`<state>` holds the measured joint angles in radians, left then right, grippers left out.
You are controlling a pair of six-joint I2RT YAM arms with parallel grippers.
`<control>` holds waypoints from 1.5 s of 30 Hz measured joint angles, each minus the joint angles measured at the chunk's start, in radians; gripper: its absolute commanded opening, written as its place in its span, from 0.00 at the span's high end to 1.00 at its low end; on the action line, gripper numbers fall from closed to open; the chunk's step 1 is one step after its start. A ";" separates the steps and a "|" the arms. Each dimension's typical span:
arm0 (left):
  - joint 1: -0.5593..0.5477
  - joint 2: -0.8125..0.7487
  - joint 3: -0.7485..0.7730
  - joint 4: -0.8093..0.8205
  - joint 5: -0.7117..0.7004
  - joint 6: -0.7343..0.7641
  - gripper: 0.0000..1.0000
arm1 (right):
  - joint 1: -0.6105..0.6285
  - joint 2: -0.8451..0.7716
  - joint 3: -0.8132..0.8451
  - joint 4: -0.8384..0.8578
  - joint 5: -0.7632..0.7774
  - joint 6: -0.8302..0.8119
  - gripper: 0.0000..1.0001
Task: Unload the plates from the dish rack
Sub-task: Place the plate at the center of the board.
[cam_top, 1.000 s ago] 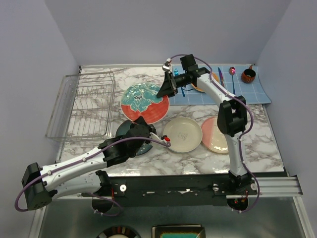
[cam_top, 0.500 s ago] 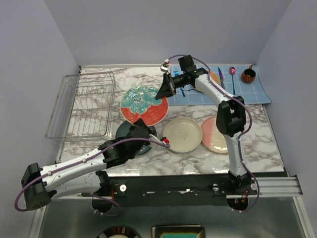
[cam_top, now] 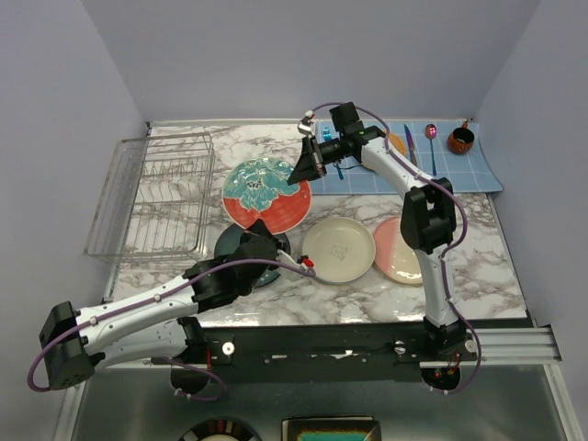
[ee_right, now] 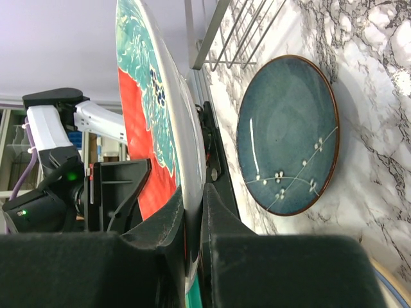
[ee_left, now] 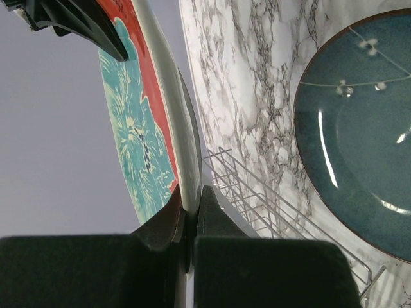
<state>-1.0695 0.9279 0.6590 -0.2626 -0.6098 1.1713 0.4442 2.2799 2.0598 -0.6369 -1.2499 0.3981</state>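
The teal floral plate (cam_top: 266,193) with its red part hangs tilted above the table, held from two sides. My left gripper (cam_top: 262,228) is shut on its near rim (ee_left: 183,173). My right gripper (cam_top: 301,173) is shut on its far right rim (ee_right: 189,192). Both wrist views show fingers pressed on either face of the plate (ee_left: 138,128) (ee_right: 144,109). On the marble lie a plain cream plate (cam_top: 338,248) and a pink-and-cream plate (cam_top: 397,250). The wire dish rack (cam_top: 152,193) at the left holds no plates.
A dark teal plate (cam_top: 237,253) (ee_right: 286,131) lies on the table under my left wrist. At the back right, a blue grid mat (cam_top: 469,170) carries a spoon (cam_top: 431,138), a brown cup (cam_top: 460,141) and an orange disc (cam_top: 397,142). Walls close three sides.
My right gripper has shut on the far rim of the teal floral plate. The plate has shifted slightly to the left. The left gripper keeps its hold.
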 measured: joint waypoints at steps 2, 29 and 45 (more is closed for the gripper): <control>0.000 0.000 -0.004 0.008 -0.003 0.004 1.00 | 0.000 0.000 0.000 0.002 0.000 0.000 0.99; 0.000 -0.010 -0.054 0.085 -0.014 0.018 0.61 | 0.000 0.000 -0.052 0.041 0.004 0.021 0.99; 0.023 -0.047 -0.074 0.156 -0.015 0.029 0.28 | 0.010 -0.016 -0.056 0.060 0.015 0.008 0.99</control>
<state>-1.0462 0.8806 0.5846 -0.1066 -0.6250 1.2003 0.4545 2.2635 2.0033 -0.5766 -1.2346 0.4065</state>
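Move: Both hands already pinch the flower plate: its middle lies about 8 cm ahead of the left hand, 2 cm to its right and 3 cm below; from the right hand it is some 8 cm to the left, 3 cm back and 2 cm lower. The teal plate rests on the counter, 3 cm left and 1 cm ahead of the left hand, about 19 cm down. The cream plate lies roughly 11 cm to the right hand's right, 8 cm back and 19 cm below. The left fingers let go of the flower plate's near rim, opening about two-thirds of the way while the hand stays almost in place, then eases up about 1 cm with a slight tilt, the rim still between its parted fingers. The right hand keeps its pinch and carries the plate alone, sinking about 1.5 cm and coming back up roughly half a centimetre. ##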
